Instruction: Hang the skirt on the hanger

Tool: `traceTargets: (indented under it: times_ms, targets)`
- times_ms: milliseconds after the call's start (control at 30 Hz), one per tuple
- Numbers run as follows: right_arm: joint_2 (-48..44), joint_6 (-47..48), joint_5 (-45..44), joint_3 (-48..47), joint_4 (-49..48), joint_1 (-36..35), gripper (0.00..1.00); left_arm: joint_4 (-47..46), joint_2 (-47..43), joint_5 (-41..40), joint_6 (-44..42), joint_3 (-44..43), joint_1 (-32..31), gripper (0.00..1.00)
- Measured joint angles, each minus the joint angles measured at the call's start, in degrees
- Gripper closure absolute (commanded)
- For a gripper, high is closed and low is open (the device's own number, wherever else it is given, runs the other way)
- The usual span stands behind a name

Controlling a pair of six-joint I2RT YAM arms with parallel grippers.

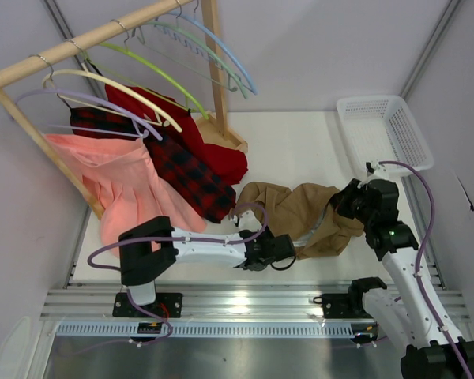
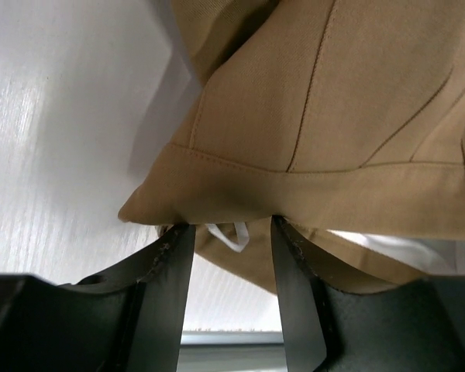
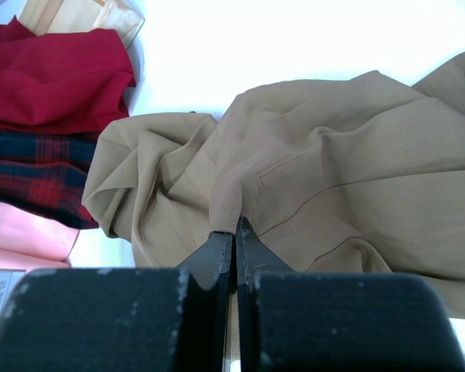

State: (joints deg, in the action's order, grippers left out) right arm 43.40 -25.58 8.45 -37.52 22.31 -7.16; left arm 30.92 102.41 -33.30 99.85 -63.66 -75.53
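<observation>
The tan skirt (image 1: 296, 209) lies crumpled on the white table between my two arms. My right gripper (image 3: 235, 225) is shut on a raised fold of the skirt (image 3: 333, 170) near a stitched seam; from above it (image 1: 341, 207) sits at the skirt's right end. My left gripper (image 2: 229, 226) stands open at the skirt's near hem (image 2: 294, 178). The cloth drapes over both fingertips (image 2: 178, 232), and a white loop hangs between them. From above it (image 1: 292, 246) is at the skirt's front edge. The pale sage-green hanger (image 1: 196, 45) hangs on the wooden rail at the back left.
The rack also carries a light blue hanger (image 1: 235, 67), a lime hanger (image 1: 154, 71) and others. A red garment (image 1: 213, 150), a plaid skirt (image 1: 186, 170) and a pink skirt (image 1: 126, 185) spread below it. A white basket (image 1: 383, 130) stands at the back right.
</observation>
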Motion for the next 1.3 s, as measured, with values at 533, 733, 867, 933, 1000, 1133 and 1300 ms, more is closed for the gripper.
traceTargets:
  times_ms: [533, 733, 867, 933, 1000, 1133, 1300]
  targets:
    - [-0.94, -0.07, -0.09, 0.00, 0.13, 0.15, 1.00, -2.47, 0.70, 0.44, -1.36, 0.72, 2.47, 0.98]
    - [0.59, -0.04, -0.68, 0.00, 0.09, 0.17, 1.00, -3.39, -0.98, -0.07, -5.55, 3.61, 2.78, 1.00]
    - [2.19, -0.09, -1.11, 0.00, -0.09, 0.26, 1.00, -5.38, -9.35, -1.03, -12.79, 9.44, 2.78, 1.00]
    - [2.75, -0.11, -1.49, 0.02, -0.24, 0.33, 1.00, -6.71, -15.21, -1.42, -17.77, 11.87, 2.82, 1.00]
    - [2.82, -0.09, -1.70, 0.13, -0.42, 0.44, 1.00, -8.07, -21.05, -2.19, -23.50, 13.29, 2.84, 1.00]
    - [2.19, -0.09, -1.84, 0.66, -0.70, 0.66, 1.00, -10.60, -30.23, -1.66, -34.47, 14.58, 4.61, 1.00]
    - [-0.74, -0.28, -0.09, 1.07, 0.00, 0.66, 1.00, -12.07, -40.87, 3.76, -49.18, 16.74, 12.74, 1.00]
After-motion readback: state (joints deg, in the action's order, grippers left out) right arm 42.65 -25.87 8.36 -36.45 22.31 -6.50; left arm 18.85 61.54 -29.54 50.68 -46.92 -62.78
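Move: The left hand hangs low over the table, half open, with the near-left end of the brown skirt's waistband about 1 cm ahead, 2 cm left and 1 cm below. The skirt's bunched body lies some 10 cm ahead and 7 cm right of the hand; the plaid skirt's near end is about 14 cm ahead and 18 cm left. From the right hand, which already holds the waistband's other end, that left end is roughly 10 cm back, 17 cm left and 15 cm below. Creeping forward barely 2 cm, the left hand shuts its half-open fingers at the near-left end of the waistband, then swings up about 15 cm and left some 10 cm with a late reach forward, away from that end. Its shut fingers tilt up to point farther forward as the wrist turns clockwise. The right hand keeps its pinch nearly in place. ##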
